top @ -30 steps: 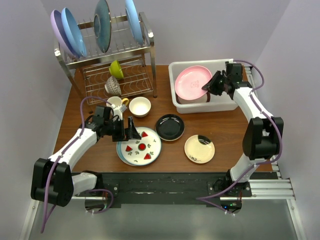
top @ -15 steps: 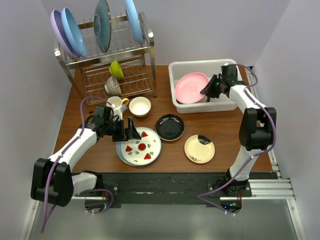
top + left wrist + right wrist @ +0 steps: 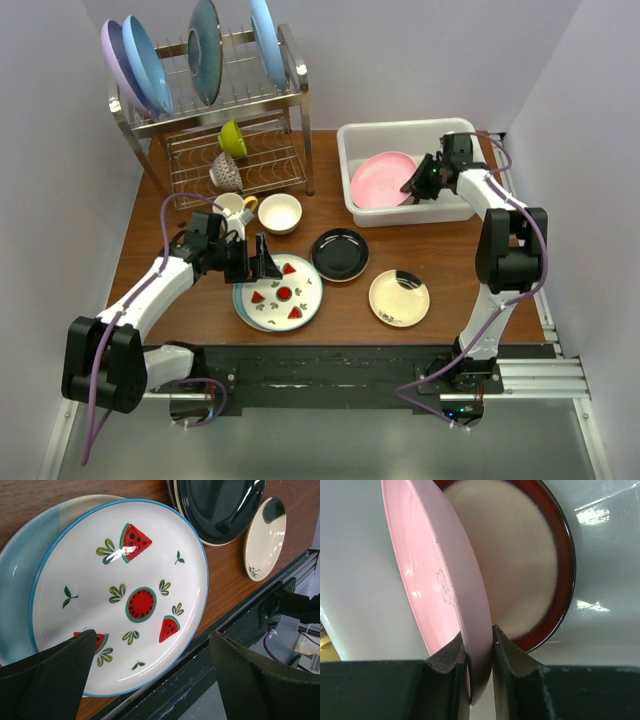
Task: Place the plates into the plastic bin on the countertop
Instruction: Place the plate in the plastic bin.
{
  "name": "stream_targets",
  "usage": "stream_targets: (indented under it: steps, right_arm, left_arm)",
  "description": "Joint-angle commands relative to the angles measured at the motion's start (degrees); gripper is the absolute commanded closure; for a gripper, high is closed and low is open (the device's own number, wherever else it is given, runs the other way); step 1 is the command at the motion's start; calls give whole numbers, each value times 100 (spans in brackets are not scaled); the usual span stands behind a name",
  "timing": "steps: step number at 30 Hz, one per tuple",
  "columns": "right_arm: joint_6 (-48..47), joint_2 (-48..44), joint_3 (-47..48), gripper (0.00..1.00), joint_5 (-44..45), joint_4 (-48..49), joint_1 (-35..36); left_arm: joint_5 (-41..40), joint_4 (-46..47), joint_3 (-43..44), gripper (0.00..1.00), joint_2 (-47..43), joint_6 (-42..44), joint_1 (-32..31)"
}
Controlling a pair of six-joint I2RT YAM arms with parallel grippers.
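My right gripper [image 3: 420,180] is shut on the rim of the pink plate [image 3: 380,180], holding it tilted inside the white plastic bin [image 3: 392,134]. In the right wrist view the pink plate [image 3: 440,585] sits between my fingers [image 3: 512,655], just above the maroon-rimmed cream plate [image 3: 525,565] lying in the bin. My left gripper [image 3: 262,262] is open over the fruit-slice plate [image 3: 283,294], which rests on the teal-and-cream plate [image 3: 15,585]. The black plate [image 3: 340,253] and small cream plate [image 3: 399,297] lie on the countertop [image 3: 450,260].
A steel wire rack [image 3: 215,120] at the back left holds blue, lilac and dark teal plates above, and a green cup and patterned bowl below. A cream bowl [image 3: 279,212] and a mug [image 3: 232,207] stand in front of it.
My right gripper has lowered the pink plate deeper into the bin, toward flat. The left arm has not moved.
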Motion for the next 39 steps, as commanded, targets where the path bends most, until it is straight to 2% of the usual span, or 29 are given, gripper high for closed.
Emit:
stream_targets:
  steps: [1, 3, 7, 10, 13, 23, 30, 39]
  right_arm:
    - [-148, 97, 427, 82, -445, -102, 0]
    - [-175, 123, 428, 78, -472, -129, 0]
    - [-271, 106, 428, 59, -498, -208, 0]
    - [-359, 97, 436, 48, -472, -269, 0]
    - [-438, 88, 480, 44, -446, -375, 0]
    - [-710, -26, 524, 40, -200, -665, 0]
    - [-948, -70, 735, 30, 29, -972, 0]
    - [-1097, 71, 1052, 29, 135, -1298, 17]
  left_arm:
    - [103, 99, -29, 0, -7, 160, -34]
    - [111, 99, -37, 0, -15, 160, -25]
    - [138, 90, -46, 0, -42, 160, -25]
    - [138, 90, -55, 0, -68, 160, -34]
    - [147, 99, -55, 0, -86, 152, -25]
    - [252, 143, -46, 0, -130, 73, -25]
    - [313, 151, -46, 0, -156, 72, -25]
    - [322, 143, -64, 0, -200, 72, -25]
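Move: The pink plate hangs by its right rim in the right fingers, tilted, its middle about 6 cm left and 2 cm ahead of them. The brown-rimmed plate it is bound for lies just beneath, some 5 cm left, 1 cm ahead and 3 cm lower. The black plate sits outside the bin, about 15 cm left and 17 cm back. From the left hand, the pink plate is roughly 29 cm right and 24 cm ahead. Open the right gripper to well over half so it lets go of the pink plate's rim, low inside the bin. While opening, ease the hand back about 1 cm and turn it some 5 degrees counter-clockwise, then lift it about 1.5 cm, drifting slightly right, with the fingers left spread around the rim. ##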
